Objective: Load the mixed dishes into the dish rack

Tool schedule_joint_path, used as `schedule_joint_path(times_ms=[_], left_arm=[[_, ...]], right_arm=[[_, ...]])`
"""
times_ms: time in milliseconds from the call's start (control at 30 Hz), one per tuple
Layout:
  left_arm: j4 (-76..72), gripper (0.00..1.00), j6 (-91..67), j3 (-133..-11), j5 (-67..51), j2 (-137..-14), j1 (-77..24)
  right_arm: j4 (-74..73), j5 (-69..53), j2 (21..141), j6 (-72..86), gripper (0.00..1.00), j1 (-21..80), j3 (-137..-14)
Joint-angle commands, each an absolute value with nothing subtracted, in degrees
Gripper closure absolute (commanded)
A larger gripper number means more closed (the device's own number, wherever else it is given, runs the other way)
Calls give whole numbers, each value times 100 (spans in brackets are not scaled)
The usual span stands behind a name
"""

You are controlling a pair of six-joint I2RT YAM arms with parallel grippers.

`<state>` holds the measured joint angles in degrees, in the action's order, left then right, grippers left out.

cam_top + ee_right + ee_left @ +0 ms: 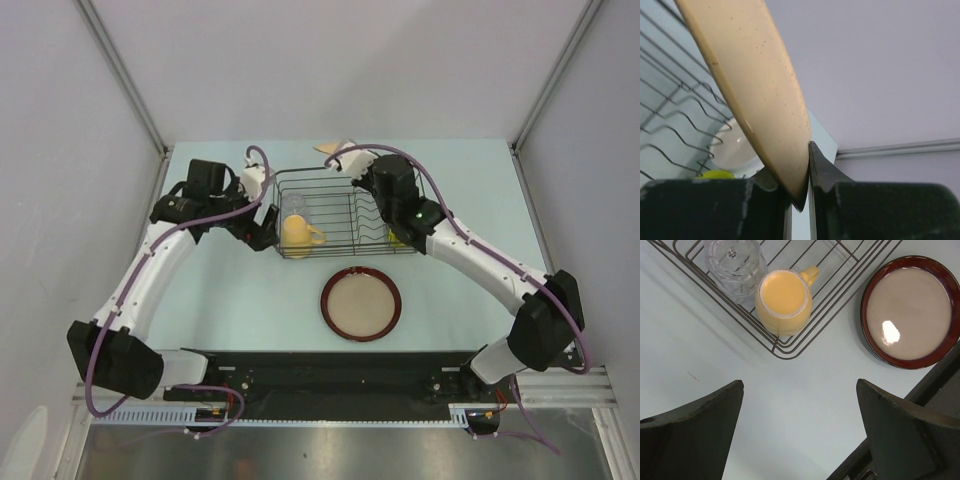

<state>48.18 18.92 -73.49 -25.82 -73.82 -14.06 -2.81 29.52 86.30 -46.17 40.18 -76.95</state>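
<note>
The black wire dish rack (350, 205) stands mid-table. A yellow-orange mug (298, 232) and a clear glass (297, 205) sit in its left end; both show in the left wrist view, the mug (784, 299) upside down beside the glass (735, 262). My right gripper (347, 158) is shut on the rim of a tan plate (752, 85), held tilted on edge above the rack's far side. Below it lie a white bowl (737, 147) and a lime-green bowl (715, 174). A dark-rimmed plate (360, 304) lies flat on the table. My left gripper (800, 382) hangs open left of the rack, holding nothing.
Grey walls with metal corner posts enclose the table on three sides. A black rail (330, 375) with both arm bases runs along the near edge. The right arm's forearm (470, 255) crosses over the rack's right end.
</note>
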Motion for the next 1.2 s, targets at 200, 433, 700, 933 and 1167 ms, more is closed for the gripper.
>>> schedule_joint_path(times_ms=[200, 433, 700, 933, 1167], left_arm=[[4465, 0, 1565, -7392, -2821, -7743, -1362], [4404, 0, 1503, -7392, -2777, -7813, -1362], [4368, 0, 1503, -7348, -2707, -7805, -1362], [4298, 0, 1494, -7356, -2663, -7857, -1362], [4237, 0, 1494, -7313, -2654, -7866, -1362]], right_arm=[[765, 2198, 8086, -5212, 100, 3384, -7050], [765, 1995, 8112, -5203, 100, 3287, -6961], [923, 1995, 8385, -5528, 100, 3278, -6970], [976, 1951, 8631, -5590, 100, 3226, -7040], [1055, 1942, 8710, -5537, 100, 3182, -6873]])
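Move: Below the right hand, which holds the decorated plate by its edge, lie the dish rack's wavy divider slots, about 26 cm down, 3 cm back and 3 cm to the left. The green bowl sits roughly 8 cm back and 3 cm right of this hand; the white bowl is just 1 cm ahead and 3 cm right, both some 25 cm below. From the left hand the slots are around 8 cm ahead, 27 cm right and 16 cm below. Lowering the decorated plate towards the rack, the right hand sinks about 9 cm and shifts some 3 cm right; after a quick first drop it hangs nearly still, then eases down again and slightly forward. The wrist turns about 15 degrees, its left side dropping and fingertips tipping down, while the fingers keep their pinch. The open left hand settles a couple of centimetres forward and down beside the rack's left end. ##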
